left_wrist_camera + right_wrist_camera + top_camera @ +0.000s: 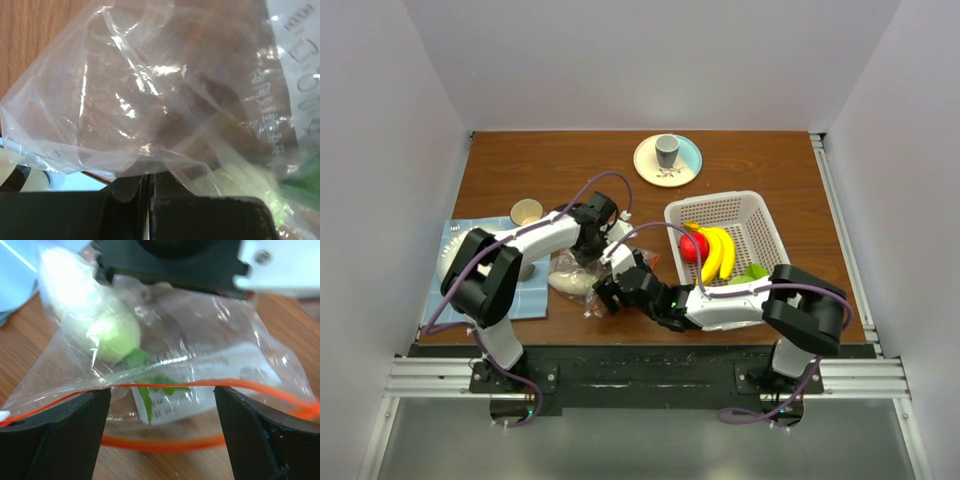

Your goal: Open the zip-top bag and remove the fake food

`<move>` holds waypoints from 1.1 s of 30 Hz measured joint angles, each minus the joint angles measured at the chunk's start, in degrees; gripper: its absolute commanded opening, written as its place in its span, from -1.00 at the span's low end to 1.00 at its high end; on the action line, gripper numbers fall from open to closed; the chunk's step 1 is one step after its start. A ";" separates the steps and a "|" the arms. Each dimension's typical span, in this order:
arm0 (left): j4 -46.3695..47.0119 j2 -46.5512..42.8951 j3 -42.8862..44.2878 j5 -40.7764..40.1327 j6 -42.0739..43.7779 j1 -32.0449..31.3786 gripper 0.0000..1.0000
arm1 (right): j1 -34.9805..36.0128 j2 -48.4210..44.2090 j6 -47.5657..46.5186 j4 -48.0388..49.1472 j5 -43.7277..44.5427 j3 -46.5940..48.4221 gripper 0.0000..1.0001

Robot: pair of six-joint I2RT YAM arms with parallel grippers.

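The clear zip-top bag (582, 290) lies between my two grippers at the front of the table. My left gripper (149, 181) is shut on a fold of the bag's plastic (150, 100) and shows in the top view (590, 240). My right gripper (162, 412) is open, with its fingers (75, 435) standing wide at the bag's mouth between the upper and lower orange-red zip strip (165, 386). The mouth gapes. Inside the bag is a pale cream-green oval piece (107, 330) with green leaves (150, 385). The banana bunch (715, 250), red fruit (692, 248) and green pieces (752, 272) lie in the white basket (720, 200).
A plate (688, 165) with a grey cup (666, 150) stands at the back centre. A small cream cup (527, 212) and a blue cloth (455, 245) are at the left. White walls close in the table on three sides.
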 measured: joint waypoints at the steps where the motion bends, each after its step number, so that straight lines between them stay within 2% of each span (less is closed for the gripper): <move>1: 0.00 0.00 0.00 0.02 0.00 0.00 -1.00 | 0.00 0.59 -0.13 0.66 -0.44 0.37 0.85; 8: -0.13 -0.02 -0.09 0.02 0.04 0.00 -1.00 | 0.00 7.41 -0.28 2.91 -3.45 3.45 0.83; 10: -0.26 -0.11 -0.09 0.04 0.04 0.00 -1.00 | 0.00 8.83 -0.26 3.41 -4.11 3.76 0.76; 13: -0.44 -0.39 -0.09 0.20 0.04 0.00 -1.00 | -0.02 10.43 -0.17 4.39 -4.87 3.93 0.53; 14: -0.48 -0.50 -0.09 0.22 0.04 0.00 -1.00 | 0.00 10.73 -0.11 4.61 -5.38 3.98 0.33; 16: -0.61 -0.68 -0.11 0.22 0.04 0.00 -1.00 | 0.00 10.95 0.15 4.70 -5.88 4.13 0.06; 17: -0.70 -0.72 -0.11 0.24 0.04 0.00 -1.00 | 0.00 10.95 0.42 4.76 -6.08 4.22 -0.17; 19: -0.83 -0.92 -0.11 0.20 0.04 0.00 -1.00 | -0.13 10.95 0.59 4.70 -6.97 4.74 -0.38; 20: -0.85 -1.03 -0.13 0.17 0.07 0.00 -1.00 | -0.17 10.93 0.85 4.76 -7.41 4.96 -0.58; 23: -0.81 -1.49 -0.59 0.07 0.09 0.00 -1.00 | -0.17 10.71 1.29 4.85 -8.52 5.03 -0.84; 27: -0.81 -1.84 -1.33 -0.02 0.09 0.00 -1.00 | -0.17 7.67 1.86 3.74 -8.92 3.45 -0.92; 33: -0.22 -2.54 -2.69 -0.48 0.09 0.00 -1.00 | 0.48 -5.49 3.82 -0.15 -9.14 -2.49 -0.95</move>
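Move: The white-and-green vegetable still in the bag has its middle about 6 cm left, 3 cm ahead and 5 cm below the right hand, its leafy end pointing towards those fingers. The bag's orange-lipped mouth lies right at those fingertips. The red fruit sits some 19 cm right and 10 cm ahead, in the white basket. From the left hand, which pinches the bag's film, the vegetable is about 4 cm back and 1 cm left, roughly level. The vegetable's leafy end is the target: the right hand, wide open, dips through the bag's mouth, about 4 cm left and 4 cm down. There the fingers shut, pinching the leaves, and the hand draws back up and to the right, some 5 cm up, drifting towards the base. The left hand keeps its pinch on the bag film, easing back and left about 1 cm. ##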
